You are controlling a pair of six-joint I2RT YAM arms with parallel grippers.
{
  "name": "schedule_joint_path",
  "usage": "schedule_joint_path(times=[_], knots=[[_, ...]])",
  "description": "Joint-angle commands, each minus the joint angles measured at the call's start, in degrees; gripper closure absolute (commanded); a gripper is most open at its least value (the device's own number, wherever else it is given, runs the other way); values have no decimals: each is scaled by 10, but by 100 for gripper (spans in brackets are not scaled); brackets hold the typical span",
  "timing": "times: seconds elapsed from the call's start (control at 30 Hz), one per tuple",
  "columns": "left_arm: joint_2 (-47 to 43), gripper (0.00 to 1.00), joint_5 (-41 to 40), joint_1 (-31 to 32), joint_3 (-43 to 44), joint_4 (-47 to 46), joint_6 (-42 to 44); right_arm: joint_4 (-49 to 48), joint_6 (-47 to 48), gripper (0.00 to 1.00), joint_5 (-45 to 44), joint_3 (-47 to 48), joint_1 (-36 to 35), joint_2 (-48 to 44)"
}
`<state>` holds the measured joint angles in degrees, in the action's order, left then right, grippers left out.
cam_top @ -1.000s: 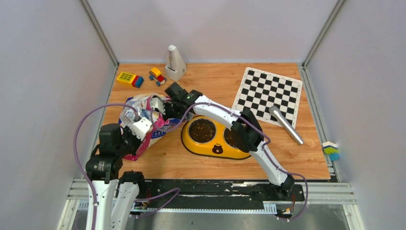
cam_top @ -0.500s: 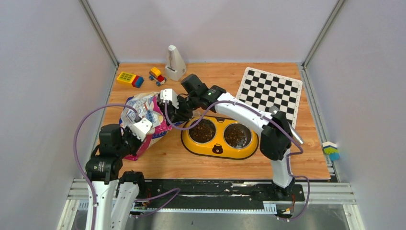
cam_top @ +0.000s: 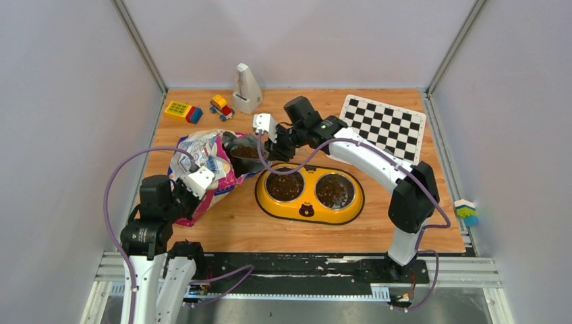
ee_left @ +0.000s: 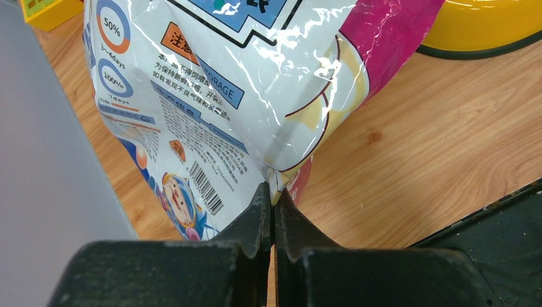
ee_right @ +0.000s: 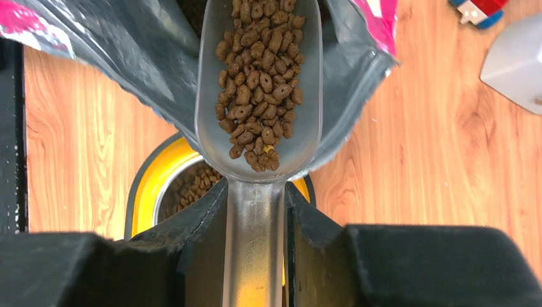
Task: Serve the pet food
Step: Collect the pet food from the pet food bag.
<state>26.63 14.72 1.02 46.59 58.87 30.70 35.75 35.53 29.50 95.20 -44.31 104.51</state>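
Note:
The pet food (ee_right: 259, 89) is brown kibble heaped in a clear plastic scoop (ee_right: 255, 153). My right gripper (ee_right: 255, 192) is shut on the scoop's handle. In the top view the right gripper (cam_top: 275, 143) holds the scoop (cam_top: 246, 153) just outside the open mouth of the glossy cat-food bag (cam_top: 202, 158), left of the yellow feeder (cam_top: 307, 208). Both of the feeder's steel bowls hold kibble (cam_top: 284, 183). The left gripper (ee_left: 273, 195) is shut on the bag's (ee_left: 224, 83) bottom corner, near the table's left front.
A checkerboard (cam_top: 388, 125) lies at the back right, partly under my right arm. At the back stand a white wedge-shaped object (cam_top: 247, 88), a toy truck (cam_top: 220, 106) and coloured bricks (cam_top: 183, 111). A small coloured block (cam_top: 467, 211) sits off the table's right edge.
My right arm has drawn back to the right, pulling the scoop out of the bag's mouth with kibble in it. The left arm and the bag have stayed put.

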Motion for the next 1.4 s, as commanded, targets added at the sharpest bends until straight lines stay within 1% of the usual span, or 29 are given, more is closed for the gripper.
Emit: schedule_joint_path(times=[0.0, 0.1, 0.3, 0.57, 0.7, 0.87, 1.0, 1.13, 1.27, 1.37], knots=[[-11, 100, 22, -1, 17, -75, -12, -22, 12, 100, 7, -16, 19, -68], [-11, 100, 22, 0, 17, -75, -12, -19, 22, 100, 7, -46, 35, -96], [-11, 100, 21, -1, 17, -75, -12, 1, 54, 100, 13, -120, 84, -191], [-10, 100, 20, -1, 16, -75, -12, 120, 149, 100, 12, -230, 172, -334], [-10, 100, 20, -2, 16, -75, -12, 173, 197, 100, -15, -289, 203, -400], [-9, 100, 20, -2, 17, -75, -13, 219, 227, 100, -50, -336, 227, -452], [-9, 100, 20, -2, 17, -75, -12, 257, 234, 100, -68, -351, 241, -466], [-8, 100, 20, -2, 17, -75, -12, 279, 242, 100, -106, -364, 253, -462], [-6, 100, 20, -2, 17, -75, -12, 292, 253, 100, -164, -365, 261, -438], [-5, 100, 21, -2, 17, -74, -11, 306, 257, 100, -205, -342, 261, -410]])
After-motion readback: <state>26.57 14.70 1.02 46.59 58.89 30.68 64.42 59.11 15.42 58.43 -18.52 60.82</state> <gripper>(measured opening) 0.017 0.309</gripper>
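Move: The right hand, holding the filled scoop just clear of the pet food bag's mouth, has the right bowl about 20 cm to its right, 6 cm back and 16 cm below. The left bowl is almost under it, some 5 cm back and 4 cm to the right; the bag's mouth lies about 8 cm to its left, 1 cm ahead and 12 cm down. From the left hand, still pinching the bag's edge, the right bowl is roughly 42 cm right and 8 cm ahead. Rightward in one long, quick sweep of about 30 cm, the right hand carries the loaded scoop away from the bag and past the left bowl to the right bowl. It rises some 4 cm, then sinks about 9 cm while drawing back towards the base, turning slightly clockwise and tipping the scoop's head further down by the end. The fingers keep their grip on the handle. ##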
